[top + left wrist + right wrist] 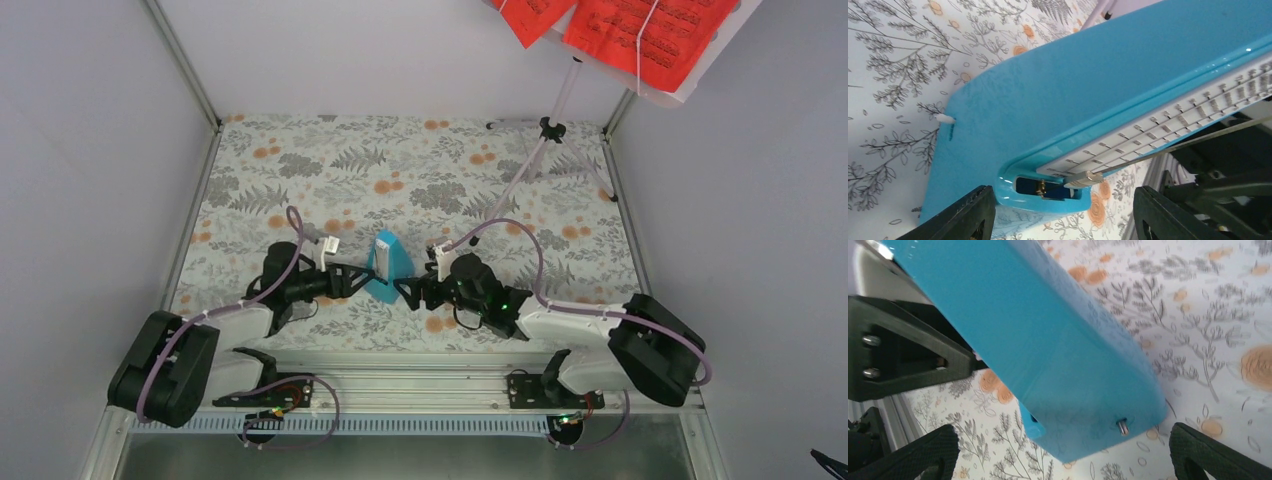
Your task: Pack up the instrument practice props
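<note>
The light-blue metronome (388,265) stands on the floral cloth between my two grippers. My left gripper (368,277) is open beside it. In the left wrist view the metronome (1073,85) shows its white scale and a silver pendulum weight (1088,177). One finger (968,215) sits close by the blue body, and the other (1158,215) stands well off it. My right gripper (408,290) is open too, its fingers (923,455) wide of the metronome (1048,340). The lilac music stand (545,150) rises at the back right, carrying red sheet-music pages (640,30).
The stand's tripod legs (590,170) spread over the back right corner of the floral cloth (300,170). Grey walls and metal corner posts (185,60) enclose the table. A metal rail (420,365) runs along the near edge by the arm bases.
</note>
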Robot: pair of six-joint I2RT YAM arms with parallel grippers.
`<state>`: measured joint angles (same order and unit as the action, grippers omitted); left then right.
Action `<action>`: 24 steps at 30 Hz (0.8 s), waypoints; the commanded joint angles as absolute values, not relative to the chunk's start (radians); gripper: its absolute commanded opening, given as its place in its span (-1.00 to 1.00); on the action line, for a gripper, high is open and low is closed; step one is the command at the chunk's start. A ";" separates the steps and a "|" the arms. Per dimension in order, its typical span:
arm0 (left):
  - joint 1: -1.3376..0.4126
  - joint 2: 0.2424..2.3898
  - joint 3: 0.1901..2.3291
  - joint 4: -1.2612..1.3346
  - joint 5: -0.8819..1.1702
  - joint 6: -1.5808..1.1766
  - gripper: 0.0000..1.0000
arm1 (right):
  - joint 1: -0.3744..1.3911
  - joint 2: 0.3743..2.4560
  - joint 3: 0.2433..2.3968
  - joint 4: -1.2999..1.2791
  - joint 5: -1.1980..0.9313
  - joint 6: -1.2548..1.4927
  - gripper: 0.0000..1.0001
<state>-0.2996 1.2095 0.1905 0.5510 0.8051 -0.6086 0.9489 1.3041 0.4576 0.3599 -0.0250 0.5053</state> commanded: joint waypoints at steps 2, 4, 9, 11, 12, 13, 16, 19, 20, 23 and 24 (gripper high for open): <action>-0.316 1.146 0.209 0.530 0.679 -0.554 0.38 | 0.932 1.219 0.466 0.455 -0.002 0.417 0.99; -0.315 1.075 0.218 0.469 0.605 -0.540 0.39 | 0.902 1.188 0.461 0.487 -0.032 0.382 0.99; -0.296 0.923 0.328 0.259 0.464 -0.484 0.48 | 0.893 1.216 0.532 0.496 -0.088 0.236 0.99; -0.267 0.903 0.415 0.165 0.443 -0.450 0.56 | 0.897 1.247 0.559 0.504 -0.101 0.195 0.99; -0.245 0.906 0.468 0.112 0.439 -0.434 0.62 | 0.900 1.259 0.562 0.522 -0.106 0.174 0.99; -0.219 0.914 0.529 0.056 0.437 -0.413 0.69 | 0.902 1.270 0.561 0.547 -0.112 0.160 0.99; -0.123 0.959 0.706 -0.065 0.460 -0.343 0.88 | 0.910 1.305 0.555 0.637 -0.139 0.103 0.99; -0.052 0.984 0.865 -0.134 0.445 -0.271 0.94 | 0.916 1.355 0.578 0.672 -0.113 0.068 0.99; -0.046 0.988 0.909 -0.151 0.417 -0.244 0.95 | 0.917 1.375 0.590 0.675 -0.094 0.061 0.99; -0.044 0.985 0.990 -0.183 0.327 -0.187 0.97 | 0.922 1.435 0.622 0.680 -0.044 0.042 0.99; -0.044 0.974 0.984 -0.176 0.295 -0.175 0.98 | 0.924 1.449 0.628 0.687 -0.036 0.037 0.99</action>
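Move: The blue metronome stands upright between the open grippers, scale face towards the bases. From the left hand its middle lies about 5 cm right, 2 cm ahead and slightly above; from the right hand, about 4 cm ahead, 4 cm left and slightly above. Left of the right gripper by 8 cm and 2 cm farther out is the left one. The music stand's near foot is 10 cm ahead and 13 cm right of the right hand, 8 ahead and 21 right of the left. The left hand backs away from the metronome's lower part and sweeps up about 25 cm, also some 12 cm each forward and left, opening its fingers fully while tipping them upward and turning counter-clockwise. The right hand, fingers wide open throughout, climbs nearly 9 cm from beside the base towards the top of the metronome, then eases forward and left a few centimetres and sinks a little, its fingertips tipping up some 25 degrees. ##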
